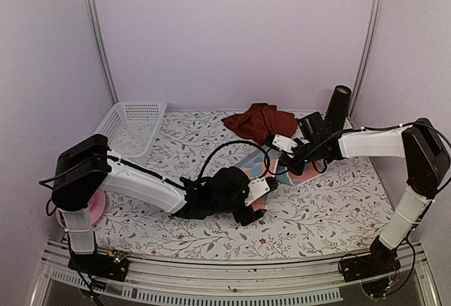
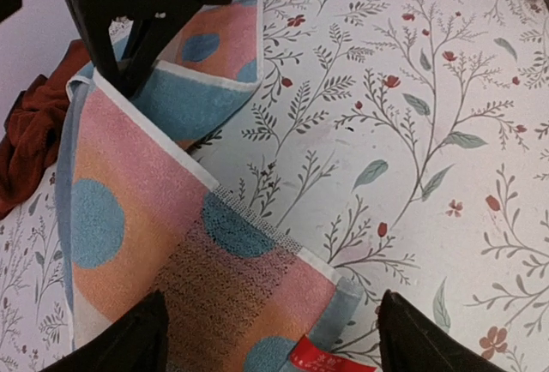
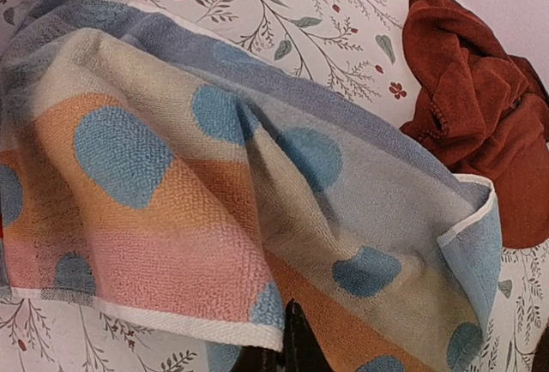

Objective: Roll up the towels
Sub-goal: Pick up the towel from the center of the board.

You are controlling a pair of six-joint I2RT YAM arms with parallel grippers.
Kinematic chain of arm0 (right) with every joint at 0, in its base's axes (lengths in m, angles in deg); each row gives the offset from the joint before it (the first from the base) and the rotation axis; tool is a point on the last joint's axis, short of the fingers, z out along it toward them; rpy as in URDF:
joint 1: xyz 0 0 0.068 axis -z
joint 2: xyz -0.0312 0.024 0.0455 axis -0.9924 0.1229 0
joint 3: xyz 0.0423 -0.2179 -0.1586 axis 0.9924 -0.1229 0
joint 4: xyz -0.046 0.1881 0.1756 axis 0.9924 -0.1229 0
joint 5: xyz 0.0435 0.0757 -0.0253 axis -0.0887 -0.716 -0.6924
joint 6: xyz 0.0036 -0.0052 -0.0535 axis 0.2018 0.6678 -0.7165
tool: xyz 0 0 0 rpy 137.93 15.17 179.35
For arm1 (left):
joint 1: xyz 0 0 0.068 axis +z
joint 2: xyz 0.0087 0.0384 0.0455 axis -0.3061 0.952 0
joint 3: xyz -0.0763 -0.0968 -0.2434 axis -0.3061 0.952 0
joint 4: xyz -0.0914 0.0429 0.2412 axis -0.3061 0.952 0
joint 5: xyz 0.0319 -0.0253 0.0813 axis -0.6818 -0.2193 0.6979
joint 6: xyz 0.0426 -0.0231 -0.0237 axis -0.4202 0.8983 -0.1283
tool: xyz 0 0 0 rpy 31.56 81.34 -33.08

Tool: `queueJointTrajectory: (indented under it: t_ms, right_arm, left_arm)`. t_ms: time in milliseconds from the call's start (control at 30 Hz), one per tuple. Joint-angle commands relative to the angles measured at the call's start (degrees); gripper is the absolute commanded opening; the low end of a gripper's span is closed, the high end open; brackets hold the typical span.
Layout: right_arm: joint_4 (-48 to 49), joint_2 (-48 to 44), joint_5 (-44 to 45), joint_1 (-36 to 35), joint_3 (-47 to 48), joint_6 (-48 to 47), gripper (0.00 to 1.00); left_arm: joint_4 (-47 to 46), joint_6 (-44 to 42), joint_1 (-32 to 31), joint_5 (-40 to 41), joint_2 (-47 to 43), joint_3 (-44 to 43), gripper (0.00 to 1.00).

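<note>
The pastel towel (image 1: 296,170), pink, orange and light blue with blue dots, lies in the middle of the table between both grippers. Its near corner, with the red tag (image 2: 330,357), sits flat between the wide-apart fingers of my open left gripper (image 2: 270,325), which holds nothing. My right gripper (image 3: 296,342) is shut on a far edge of the pastel towel (image 3: 214,192) and lifts it, so the cloth drapes in folds. In the left wrist view the right gripper (image 2: 141,21) stands over that raised corner. The dark red towel (image 1: 259,121) lies crumpled behind, untouched.
A white plastic basket (image 1: 132,126) stands at the back left of the flowered tablecloth (image 1: 331,207). A pink round object (image 1: 96,206) sits by the left arm's base. The dark red towel (image 3: 480,106) lies just behind the lifted cloth.
</note>
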Motion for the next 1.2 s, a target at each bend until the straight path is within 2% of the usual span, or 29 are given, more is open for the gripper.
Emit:
queueJointTrajectory:
  t_ms: [0, 167, 333, 500, 667, 933, 1067, 1167]
  right_arm:
    - [-0.4, 1.4, 1.9, 0.7, 1.6, 2.0, 0.03]
    - [-0.4, 1.5, 1.9, 1.0, 1.6, 2.1, 0.03]
    - [-0.5, 1.9, 2.2, 1.2, 1.6, 2.0, 0.03]
    - [-0.6, 2.4, 2.2, 1.3, 1.6, 2.0, 0.03]
    - [-0.6, 2.3, 2.3, 1.3, 1.6, 1.9, 0.03]
    - [-0.7, 2.5, 1.9, 1.3, 1.5, 1.7, 0.03]
    - [-0.8, 2.6, 1.8, 1.3, 1.6, 1.6, 0.03]
    - [-0.9, 2.7, 1.7, 1.3, 1.5, 1.5, 0.03]
  left_arm:
    - [3.0, -1.8, -0.7, -0.4, 1.3, -2.1, 0.83]
    - [5.9, -2.0, -0.7, -2.2, 5.4, -4.2, 0.78]
    - [7.5, -3.3, -0.7, -6.3, 5.9, -4.4, 0.73]
    - [8.3, -4.6, -0.6, -7.1, 6.5, -5.0, 0.73]
    - [8.6, -5.5, -0.5, -8.3, 8.0, -6.8, 0.68]
    - [10.1, -6.9, -0.2, -9.2, 10.8, -10.0, 0.54]
    - [10.6, -6.5, 0.4, -9.7, 11.3, -10.6, 0.4]
    - [10.8, -6.1, 0.6, -10.0, 11.6, -10.6, 0.39]
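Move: The towel's near corner, which the open left hand is going for, lies about 4 cm to its right, 1 cm back and 7 cm below. The red tag on that hem is some 2 cm back, 1 cm right and equally low. The stretch of edge pinched by the right fingers is roughly 10 cm ahead, 10 cm to the right and 1 cm higher. From the right hand the corner lies about 11 cm back, 6 cm left and 8 cm below. The right fingers keep their pinch on the towel's edge and stay almost in place, while the left hand sinks about 6 cm to the near corner. It eases back a little, then to the right, turning some 10 degrees clockwise with its left side rising, and its fingers narrow to about half their gap around the corner without shutting. Whether they touch the cloth can't be seen. ##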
